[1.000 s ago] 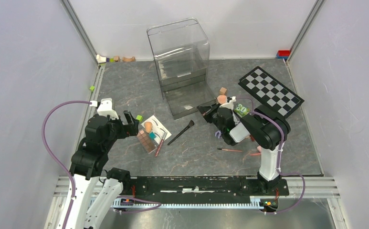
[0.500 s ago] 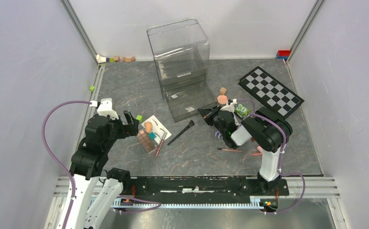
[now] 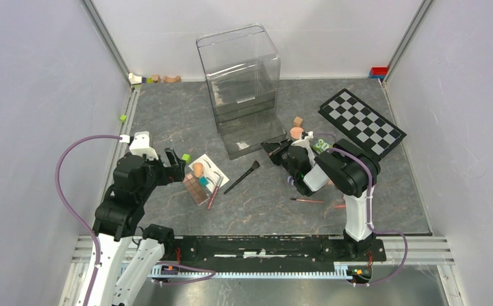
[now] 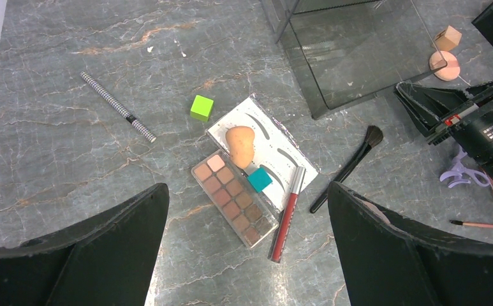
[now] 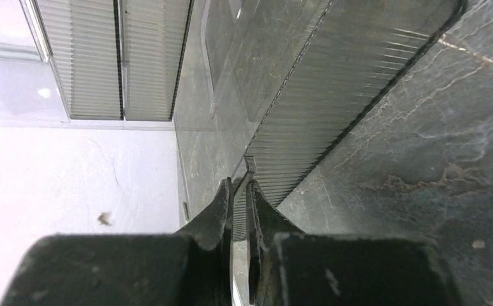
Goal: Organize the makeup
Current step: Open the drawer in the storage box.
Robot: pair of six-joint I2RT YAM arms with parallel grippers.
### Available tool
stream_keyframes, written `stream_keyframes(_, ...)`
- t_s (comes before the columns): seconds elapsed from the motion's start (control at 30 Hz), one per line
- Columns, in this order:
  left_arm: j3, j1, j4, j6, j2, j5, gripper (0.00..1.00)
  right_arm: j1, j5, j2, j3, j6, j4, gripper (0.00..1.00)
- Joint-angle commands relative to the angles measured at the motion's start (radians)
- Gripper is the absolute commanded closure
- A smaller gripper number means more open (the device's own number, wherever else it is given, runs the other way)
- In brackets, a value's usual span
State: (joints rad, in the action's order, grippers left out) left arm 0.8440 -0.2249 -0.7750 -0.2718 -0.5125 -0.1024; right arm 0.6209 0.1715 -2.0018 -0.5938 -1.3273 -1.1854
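My right gripper (image 5: 238,188) is shut on the thin ribbed edge of the clear drawer (image 3: 250,137), which lies pulled out in front of the clear organizer (image 3: 240,70). My left gripper (image 4: 247,191) hangs open above a brown eyeshadow palette (image 4: 234,207). A peach sponge (image 4: 240,143) lies on a white eyebrow card (image 4: 275,137), with a red tube (image 4: 287,213) alongside. A black brush (image 4: 349,167) lies to their right. A checked pencil (image 4: 117,106) is at the far left. A lilac eyelash curler, a thin pencil (image 4: 479,224) and a pink compact (image 4: 446,65) lie around the right gripper (image 3: 274,148).
A green cube (image 4: 201,107) and a teal cube (image 4: 259,179) sit among the makeup. Green dice (image 3: 322,145) and a brown cube (image 3: 298,120) are near the right arm. The checkerboard (image 3: 361,122) lies at the back right. Small blocks line the back wall.
The right gripper has edged left and slightly away from the bases, still on the drawer's edge. The left arm has not moved.
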Motion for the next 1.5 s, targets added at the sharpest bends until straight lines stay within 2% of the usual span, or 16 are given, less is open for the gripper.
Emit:
stream_keyframes(0.0,0.001,0.006,0.044,-0.002,0.003,0.003,0.0,-0.003,0.049,-0.072,-0.02,0.012,0.068,0.91)
stream_keyframes(0.2,0.001,0.004,0.044,-0.002,0.0,0.003,0.0,-0.007,0.054,-0.097,-0.074,0.012,0.097,0.87)
stream_keyframes(0.47,0.001,0.005,0.044,-0.002,0.001,0.004,0.0,-0.015,0.083,-0.005,-0.06,0.108,0.172,0.57)
stream_keyframes(0.63,0.001,0.006,0.043,-0.003,0.001,0.001,0.0,-0.015,0.134,0.136,-0.068,0.253,0.304,0.49)
stream_keyframes(0.8,0.0,0.006,0.043,-0.003,0.001,0.0,0.0,-0.015,0.16,0.269,-0.122,0.402,0.531,0.45)
stream_keyframes(0.9,0.0,0.005,0.043,-0.003,-0.003,0.003,0.0,-0.015,0.138,0.305,-0.136,0.451,0.62,0.34)
stream_keyframes(1.03,0.0,0.005,0.044,-0.004,0.0,-0.006,0.0,-0.013,0.131,0.381,-0.123,0.538,0.751,0.33)
stream_keyframes(1.2,0.0,0.006,0.043,-0.006,-0.012,-0.008,0.0,-0.013,0.207,0.559,-0.048,0.656,0.866,0.34)
stream_keyframes(1.37,0.0,0.006,0.042,-0.007,-0.023,-0.018,0.0,-0.018,0.257,0.684,-0.113,0.812,1.133,0.32)
stream_keyframes(1.47,-0.003,0.006,0.042,-0.01,-0.022,-0.031,0.0,-0.029,0.282,0.724,-0.175,0.889,1.32,0.26)
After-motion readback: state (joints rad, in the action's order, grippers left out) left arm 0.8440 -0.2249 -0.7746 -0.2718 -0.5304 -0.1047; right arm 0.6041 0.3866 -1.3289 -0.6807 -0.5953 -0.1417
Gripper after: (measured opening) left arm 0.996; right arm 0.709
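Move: The open drawer's front panel is right at my right fingertips: its middle lies about 2 cm left of them, roughly 1 cm back and 2 cm below. From this hand, the peach sponge lies about 9 cm right and 3 cm ahead, the makeup brush 7 cm left and 10 cm back, and the purple scissors 11 cm right and 10 cm back, all some 4 cm lower. From my left hand, the panel is about 16 cm ahead, 26 cm right and 20 cm below. My right hand, its fingers nearly shut at the drawer's front rim, first eases forward about 2 cm against the front while the fingers begin to spread. Then I come free and swing right, up and back, some 10 cm rightward and 6 cm higher, opening to about two thirds and rolling the wrist nearly 50 degrees with its left side dropping. ##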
